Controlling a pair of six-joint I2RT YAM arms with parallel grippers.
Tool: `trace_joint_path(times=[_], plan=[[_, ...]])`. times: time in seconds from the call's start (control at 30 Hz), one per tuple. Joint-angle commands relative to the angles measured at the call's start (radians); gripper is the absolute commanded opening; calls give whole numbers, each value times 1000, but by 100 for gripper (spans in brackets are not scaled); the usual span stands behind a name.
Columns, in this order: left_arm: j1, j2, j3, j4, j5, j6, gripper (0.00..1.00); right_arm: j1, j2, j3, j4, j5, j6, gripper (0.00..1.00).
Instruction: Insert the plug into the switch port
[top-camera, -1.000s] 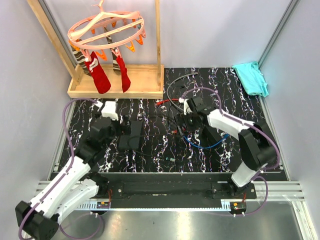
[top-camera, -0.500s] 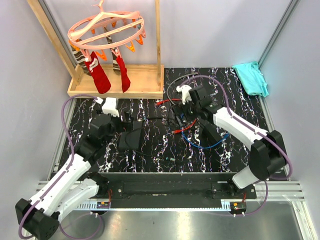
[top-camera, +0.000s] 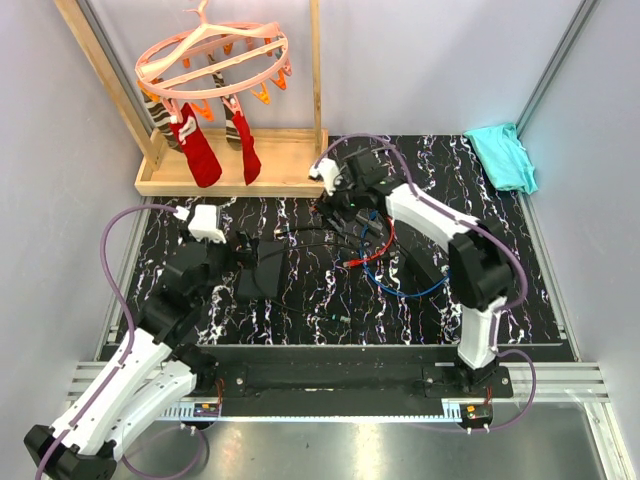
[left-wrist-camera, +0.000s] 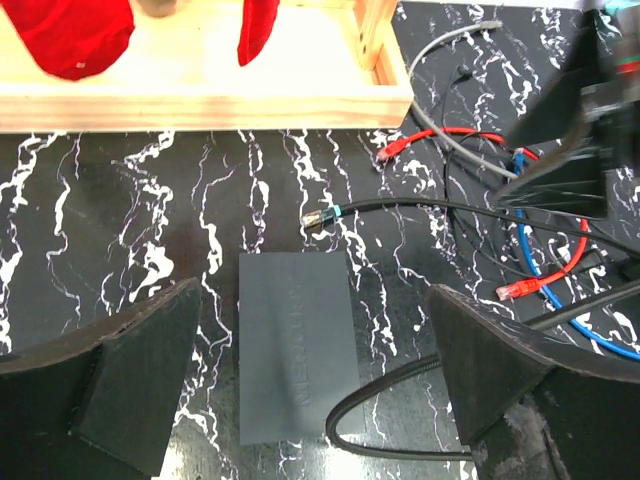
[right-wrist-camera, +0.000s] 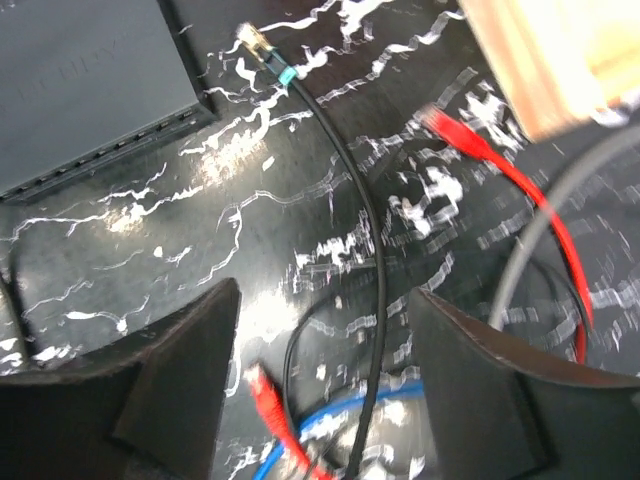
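The switch is a flat matte dark box (left-wrist-camera: 295, 345) lying on the marbled table, also seen from above (top-camera: 265, 270). Its port row (right-wrist-camera: 110, 152) runs along the thin edge in the right wrist view. The plug (left-wrist-camera: 318, 215), a clear tip with a teal band on a black cable, lies loose just beyond the box's far corner (right-wrist-camera: 255, 40). My left gripper (left-wrist-camera: 310, 390) hovers open over the box, its fingers well apart on either side. My right gripper (right-wrist-camera: 320, 400) is open above the black cable (right-wrist-camera: 372, 260), holding nothing, beside the wooden base (top-camera: 338, 205).
A wooden rack base (top-camera: 235, 165) with hanging red socks stands at the back left. Red (left-wrist-camera: 455, 135), blue (left-wrist-camera: 585, 335) and grey (left-wrist-camera: 440, 125) cables tangle right of the box. A thick black cable loops at the box's near corner (left-wrist-camera: 400, 385). A teal cloth (top-camera: 503, 155) lies back right.
My right arm swung from the cable tangle up and left toward the wooden base. My left arm drew back slightly to the left, still open over the box.
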Motion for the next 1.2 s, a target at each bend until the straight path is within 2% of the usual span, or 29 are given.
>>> trace_joint_path(times=[0.0,0.03,0.27,0.6,0.8,1.03,1.13,1.17], plan=[[-4,-12,-8,0,-44,-31,99,32,125,112,37,-80,-117,72],[-4,-10,-8,-9,-47,-34,99,41,145,144,40,-86,-124,66],[-4,-13,-6,-38,-67,-48,99,90,303,276,54,-86,-169,57],[-4,-71,-15,-104,-79,-54,99,105,490,417,51,-75,-170,54],[-4,-122,-32,-137,-84,-71,99,113,549,496,8,-37,-173,52],[-2,-151,-32,-164,-79,-91,99,128,587,542,-116,6,-198,39],[-4,-154,-29,-170,-81,-95,99,139,576,505,-144,63,-206,36],[-4,-153,-31,-169,-82,-95,99,142,560,472,-144,75,-207,31]])
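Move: The black cable's plug lies about 13 cm to the right hand's left, 3 cm ahead and 12 cm below. The switch's middle is some 4 cm farther left than the plug and 10 cm nearer the base; the far red plug lies roughly 9 cm ahead of the hand and 4 cm left, and the near red plug 5 cm back and 3 cm right, all at table level. From the left hand the plug is about 15 cm ahead, 4 cm right and 22 cm down. The right hand swoops down and left about 11 cm each way, with some 4 cm forward, turning roughly 15 degrees counter-clockwise, until its fingertips stand astride the black cable just behind the plug's boot; the fingers narrow from about three-quarters open to a third, most of the last closing coming once the hand has settled low. Meanwhile the empty left hand, still wide open, eases back, left and down by 2 to 3 cm, drawing a little away from the plug. ##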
